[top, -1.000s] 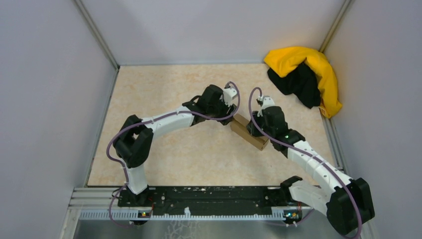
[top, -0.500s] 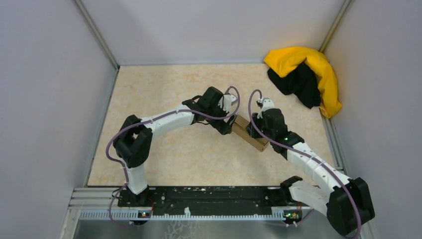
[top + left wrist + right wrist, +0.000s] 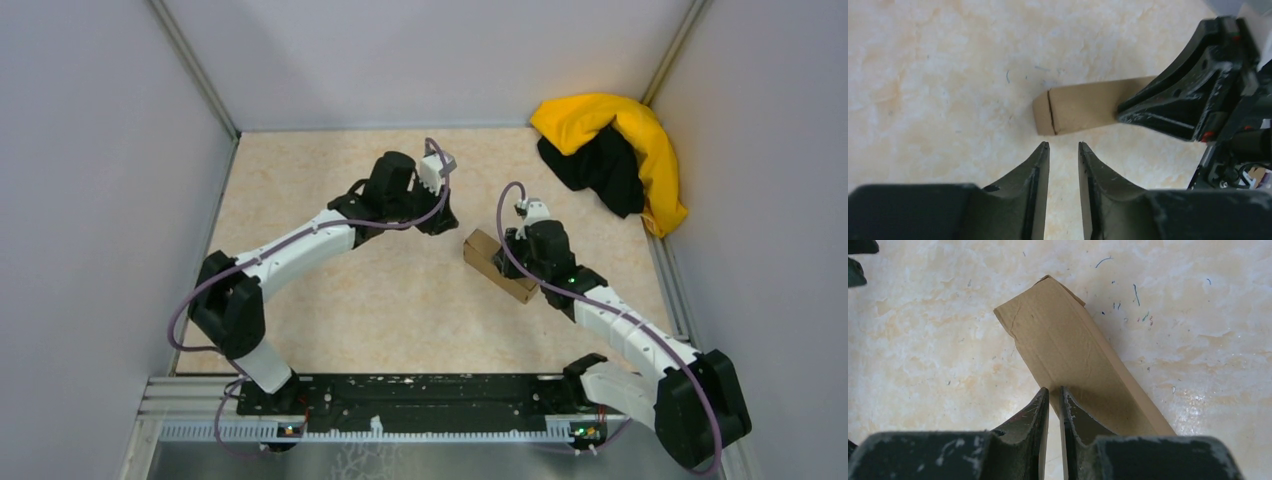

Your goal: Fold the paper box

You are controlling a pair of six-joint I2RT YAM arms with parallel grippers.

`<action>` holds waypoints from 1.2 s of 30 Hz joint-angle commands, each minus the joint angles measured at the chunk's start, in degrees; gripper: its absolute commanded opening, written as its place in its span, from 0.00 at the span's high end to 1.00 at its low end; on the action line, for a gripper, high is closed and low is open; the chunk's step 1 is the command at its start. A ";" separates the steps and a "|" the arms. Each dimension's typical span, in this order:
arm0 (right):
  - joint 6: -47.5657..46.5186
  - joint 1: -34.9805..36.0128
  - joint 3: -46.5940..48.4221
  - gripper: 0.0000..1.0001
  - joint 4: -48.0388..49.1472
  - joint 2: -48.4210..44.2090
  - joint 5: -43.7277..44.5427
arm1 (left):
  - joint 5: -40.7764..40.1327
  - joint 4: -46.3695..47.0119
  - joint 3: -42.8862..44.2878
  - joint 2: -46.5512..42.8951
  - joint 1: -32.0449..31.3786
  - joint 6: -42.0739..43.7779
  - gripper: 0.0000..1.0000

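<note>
The paper box (image 3: 484, 253) is a closed, narrow brown cardboard box lying at an angle on the beige table. In the right wrist view it (image 3: 1068, 350) runs from upper left to lower right. My right gripper (image 3: 1053, 389) is nearly closed, its tips pinching the box's near long edge (image 3: 510, 262). My left gripper (image 3: 438, 218) hovers up and to the left of the box, apart from it. In the left wrist view its jaws (image 3: 1064, 144) stand open with only table between them. The box's end (image 3: 1075, 105) lies just beyond them.
A yellow-and-black cloth heap (image 3: 612, 150) lies in the far right corner. Grey walls close in the table on the left, back and right. The right arm's black wrist (image 3: 1198, 95) sits over the box's far part in the left wrist view.
My left gripper has let go of the box's left end and drawn back up and to the left. The box and the right gripper have stayed put.
</note>
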 commanded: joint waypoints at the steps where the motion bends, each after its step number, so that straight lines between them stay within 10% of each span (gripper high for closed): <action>1: -0.30 -0.38 -1.14 0.86 -0.10 1.59 -0.70 | 4.51 10.76 2.31 2.53 0.00 -2.22 0.71; 20: -1.20 -0.38 -0.26 0.86 3.08 7.89 -3.61 | 14.65 30.85 -7.77 14.11 6.11 -9.60 0.85; 36: -3.68 -0.47 2.47 0.86 7.47 15.28 -7.56 | 11.80 28.06 -13.10 13.40 6.40 -9.58 0.88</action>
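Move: Ahead of the left hand by about 2 cm, 6 cm to its right and roughly 9 cm lower lies the box end with the seam. From that hand the box middle is some 12 cm right, 3 cm back and 10 cm down, and the right gripper's fingertips are 11 cm right, 3 cm back and 7 cm down. From the right hand, the box end lies 5 cm ahead and 5 cm left, 2 cm below; the box middle is level ahead, 2 cm right and 3 cm below. Swinging about 5 cm right and slightly forward, the left hand then sinks, easing back left and further forward, ending about 7 cm lower with its closing fingertips against the seam at the box's left corner; it rolls some 15 degrees, left side down. The right hand, fingers still shut on the box's surface, pushes the box forward and left about 3.5 cm. ##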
